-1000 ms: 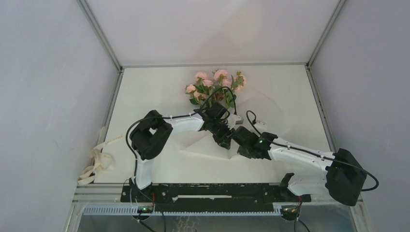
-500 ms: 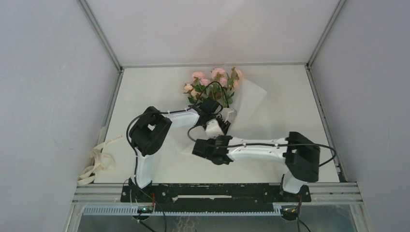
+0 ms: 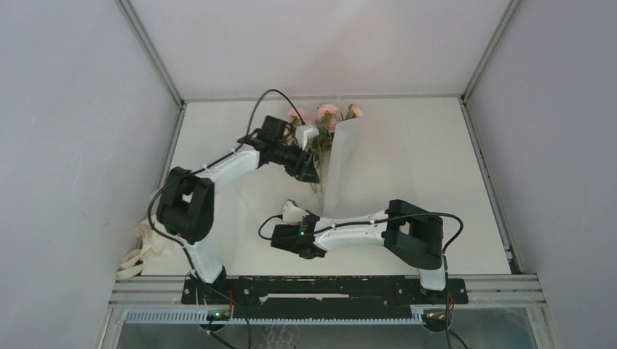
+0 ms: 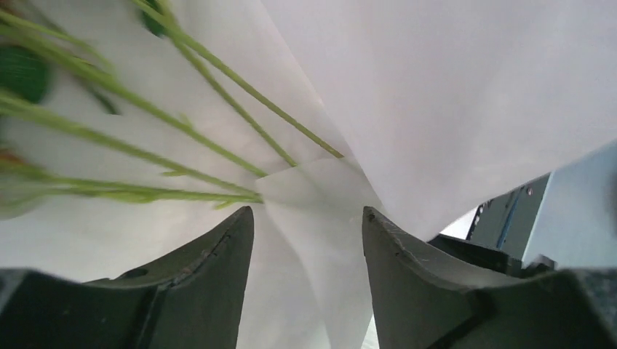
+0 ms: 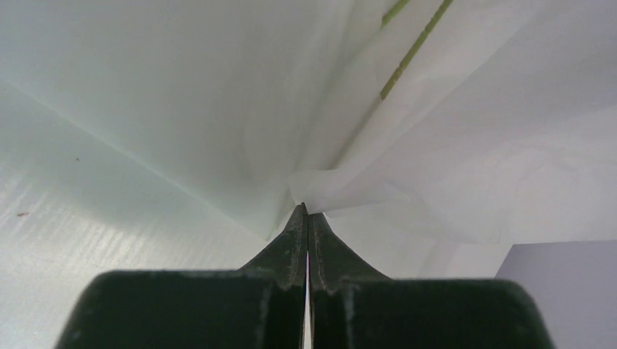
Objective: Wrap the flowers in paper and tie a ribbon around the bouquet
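Note:
The flowers (image 3: 327,115), pale-pink roses on thin green stems (image 4: 182,123), lie at the back centre on the paper (image 3: 340,163). The right half of that sheet is lifted and stands as a tall white fold beside the stems. My left gripper (image 3: 308,169) (image 4: 305,211) hovers over the stems, open, with a loose fold of paper (image 4: 320,218) between its fingers (image 4: 218,269). My right gripper (image 3: 291,218) (image 5: 305,207) is low at the near centre, shut on a corner of the paper (image 5: 436,145). The ribbon (image 3: 149,243) lies heaped off the table's left edge.
The right arm's elbow (image 3: 413,233) is folded over the near right of the table (image 3: 436,153). The left arm's elbow (image 3: 182,207) sits near the left edge. Grey walls close in both sides and the back.
My right gripper has swept left across the near table with the paper corner, folding the sheet up over the stems. My left gripper moved back toward the flowers and has opened.

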Action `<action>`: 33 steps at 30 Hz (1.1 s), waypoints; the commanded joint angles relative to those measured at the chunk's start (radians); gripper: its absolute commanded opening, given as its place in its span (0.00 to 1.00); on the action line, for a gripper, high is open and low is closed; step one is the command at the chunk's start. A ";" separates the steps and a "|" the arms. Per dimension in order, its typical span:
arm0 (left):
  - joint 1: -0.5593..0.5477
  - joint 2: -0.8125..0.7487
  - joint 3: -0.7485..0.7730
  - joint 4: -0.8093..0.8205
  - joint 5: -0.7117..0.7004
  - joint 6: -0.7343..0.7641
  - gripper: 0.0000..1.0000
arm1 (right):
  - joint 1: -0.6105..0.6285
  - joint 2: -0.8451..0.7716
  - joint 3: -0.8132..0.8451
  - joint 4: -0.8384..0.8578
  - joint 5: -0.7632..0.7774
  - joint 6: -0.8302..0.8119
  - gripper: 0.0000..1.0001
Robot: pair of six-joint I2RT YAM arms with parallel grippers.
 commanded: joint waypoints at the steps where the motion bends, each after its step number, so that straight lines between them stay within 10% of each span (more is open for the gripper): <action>1: 0.092 -0.158 -0.009 0.007 0.046 -0.014 0.63 | 0.009 0.044 0.051 0.033 0.001 -0.093 0.00; 7: 0.160 -0.361 -0.109 0.117 0.119 -0.160 1.00 | 0.006 0.069 0.061 0.045 0.021 -0.121 0.00; 33: -0.257 -0.169 0.034 0.108 -0.434 -0.040 1.00 | 0.021 0.097 0.078 0.059 0.055 -0.153 0.00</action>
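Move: The paper's raised right flap is what the left hand goes for; its near edge is about 6 cm to the hand's right and 3 cm back, at roughly its height. The stem ends lie 9 cm below that hand, 1 cm back and 2 cm right, with the flower heads some 19 cm ahead, 2 cm right and 6 cm lower. The right hand has the gathered paper fold at its fingertips; from it the flap edge is about 6 cm ahead, 1 cm right and 5 cm up. Right fingers stay shut on the paper fold, easing only about a centimetre left and down, while the left hand clears the flap: it rises some 12 cm, first also forward and left, as its half-open fingers spread wide. It then swings back and right and sinks about 8 cm, bringing the open fingers astride the flap's edge without closing. ##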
